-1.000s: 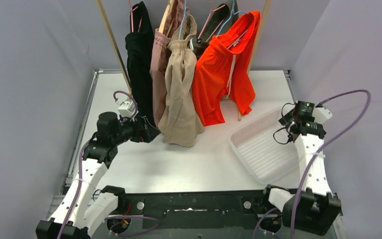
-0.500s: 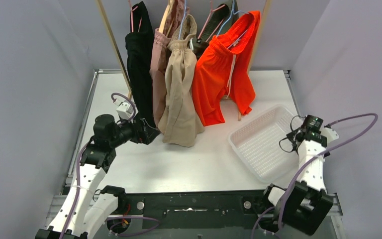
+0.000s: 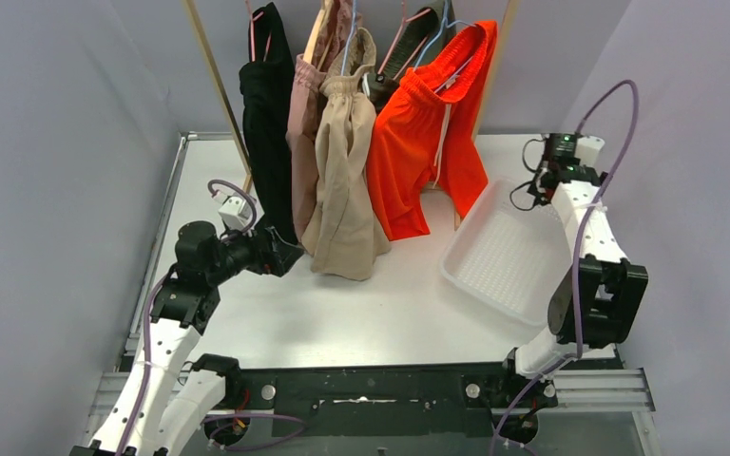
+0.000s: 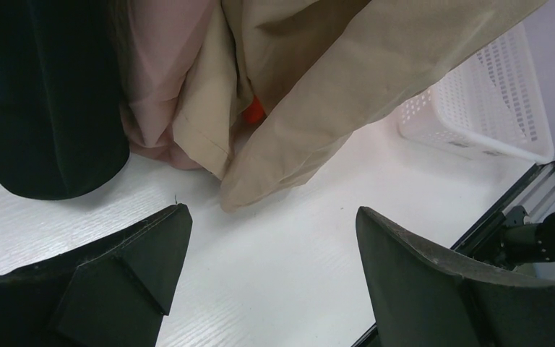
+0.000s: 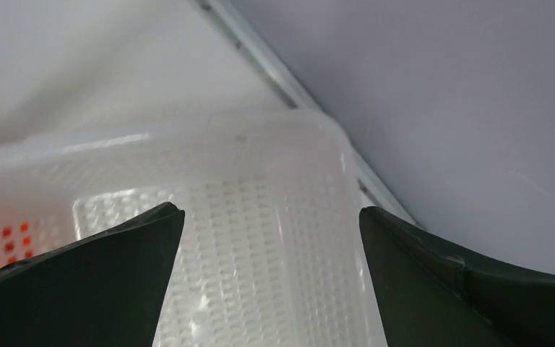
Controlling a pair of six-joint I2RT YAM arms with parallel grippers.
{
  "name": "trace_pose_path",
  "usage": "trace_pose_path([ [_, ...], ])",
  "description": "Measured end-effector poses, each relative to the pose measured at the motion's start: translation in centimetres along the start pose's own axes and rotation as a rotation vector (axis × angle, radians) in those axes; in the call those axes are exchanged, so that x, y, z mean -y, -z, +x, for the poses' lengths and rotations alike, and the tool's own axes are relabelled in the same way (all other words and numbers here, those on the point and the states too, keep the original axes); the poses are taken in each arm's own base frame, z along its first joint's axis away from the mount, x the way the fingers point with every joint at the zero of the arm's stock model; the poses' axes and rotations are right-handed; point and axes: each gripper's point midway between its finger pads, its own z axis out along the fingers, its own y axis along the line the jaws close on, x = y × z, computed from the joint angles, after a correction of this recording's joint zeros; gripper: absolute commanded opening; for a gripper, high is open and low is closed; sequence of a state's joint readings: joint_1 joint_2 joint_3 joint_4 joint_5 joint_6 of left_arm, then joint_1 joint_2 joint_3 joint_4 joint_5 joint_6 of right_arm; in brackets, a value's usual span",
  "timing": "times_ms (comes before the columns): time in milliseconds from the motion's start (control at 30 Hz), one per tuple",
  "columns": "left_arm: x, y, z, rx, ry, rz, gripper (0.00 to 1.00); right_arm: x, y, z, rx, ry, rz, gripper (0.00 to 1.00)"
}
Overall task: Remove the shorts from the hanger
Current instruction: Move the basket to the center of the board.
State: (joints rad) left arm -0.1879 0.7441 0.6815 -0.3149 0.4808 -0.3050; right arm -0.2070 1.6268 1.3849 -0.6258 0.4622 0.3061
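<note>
Several shorts hang on hangers (image 3: 416, 28) from a wooden rack: dark shorts (image 3: 266, 104), pink shorts (image 3: 301, 123), beige shorts (image 3: 342, 171) and orange shorts (image 3: 428, 133). My left gripper (image 3: 280, 252) is open, well above the table, just in front of the dark hem. In the left wrist view the left gripper (image 4: 271, 213) frames bare table, with the beige shorts (image 4: 318, 94), pink shorts (image 4: 166, 79) and dark shorts (image 4: 36, 101) hanging just beyond. My right gripper (image 3: 544, 180) is open above the far corner of the basket, and the right gripper (image 5: 271, 211) holds nothing.
A white perforated basket (image 3: 499, 261) lies on the table at the right, under the orange shorts' hem; the same basket (image 5: 274, 188) fills the right wrist view beside the grey wall. The rack's wooden poles (image 3: 214, 76) slant down to the table. Grey walls close in both sides.
My right arm has swung from the basket's near right side to its far corner by the back wall. The basket has shifted a little toward the back. The left arm has barely moved.
</note>
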Motion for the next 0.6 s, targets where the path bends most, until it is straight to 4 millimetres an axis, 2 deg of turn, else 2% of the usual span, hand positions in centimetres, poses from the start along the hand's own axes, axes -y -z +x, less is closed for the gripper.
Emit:
trace_pose_path([
  [67, -0.2, 0.1, -0.1, 0.009, -0.002, -0.015, 0.85, -1.6, 2.3, 0.5, 0.012, 0.036, -0.019, 0.98],
  [133, -0.6, 0.3, -0.3, 0.023, -0.004, -0.041, 0.85, -4.1, 5.4, 1.6, 0.039, 0.056, -0.102, 0.98],
  [300, -2.3, 0.5, -0.7, 0.047, 0.000, -0.142, 0.85, -11.4, 15.4, 6.1, 0.094, 0.090, -0.473, 0.99],
  [367, -3.1, 0.6, -0.6, 0.048, 0.006, -0.189, 0.85, -13.5, 17.7, 7.4, 0.094, 0.095, -0.549, 0.98],
  [467, -4.4, 1.0, -0.4, 0.048, 0.014, -0.262, 0.85, -16.7, 19.1, 10.0, 0.062, 0.154, -0.566, 0.98],
  [533, -4.8, 1.3, -0.5, 0.060, 0.014, -0.296, 0.85, -18.3, 18.8, 12.3, 0.034, 0.229, -0.514, 0.98],
  [600, -5.1, 1.7, -0.7, 0.073, 0.012, -0.318, 0.85, -19.2, 17.7, 15.0, 0.009, 0.313, -0.438, 0.98],
])
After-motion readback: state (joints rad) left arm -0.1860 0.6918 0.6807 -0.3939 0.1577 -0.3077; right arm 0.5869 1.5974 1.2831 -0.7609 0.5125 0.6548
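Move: Below and to the left of the right hand, which is over its right-hand part, the white basket has its middle about 10 cm left, 6 cm back and 12 cm down. The orange shorts hang some 31 cm to this hand's left and 3 cm farther out, and the rack's right foot stands about 26 cm left and 2 cm ahead. From the left hand, the basket is roughly 54 cm right, 8 cm ahead and 17 cm lower. Sweeping about 30 cm left across the basket and drawing back some 5 cm, the right hand rises slightly, then sinks about 7 cm towards the basket's left rim. It turns some 30 degrees counter-clockwise, fingers staying wide open to either side of the rim's line. The left hand, still open, eases 5 cm left, turning counter-clockwise away from the beige shorts. ##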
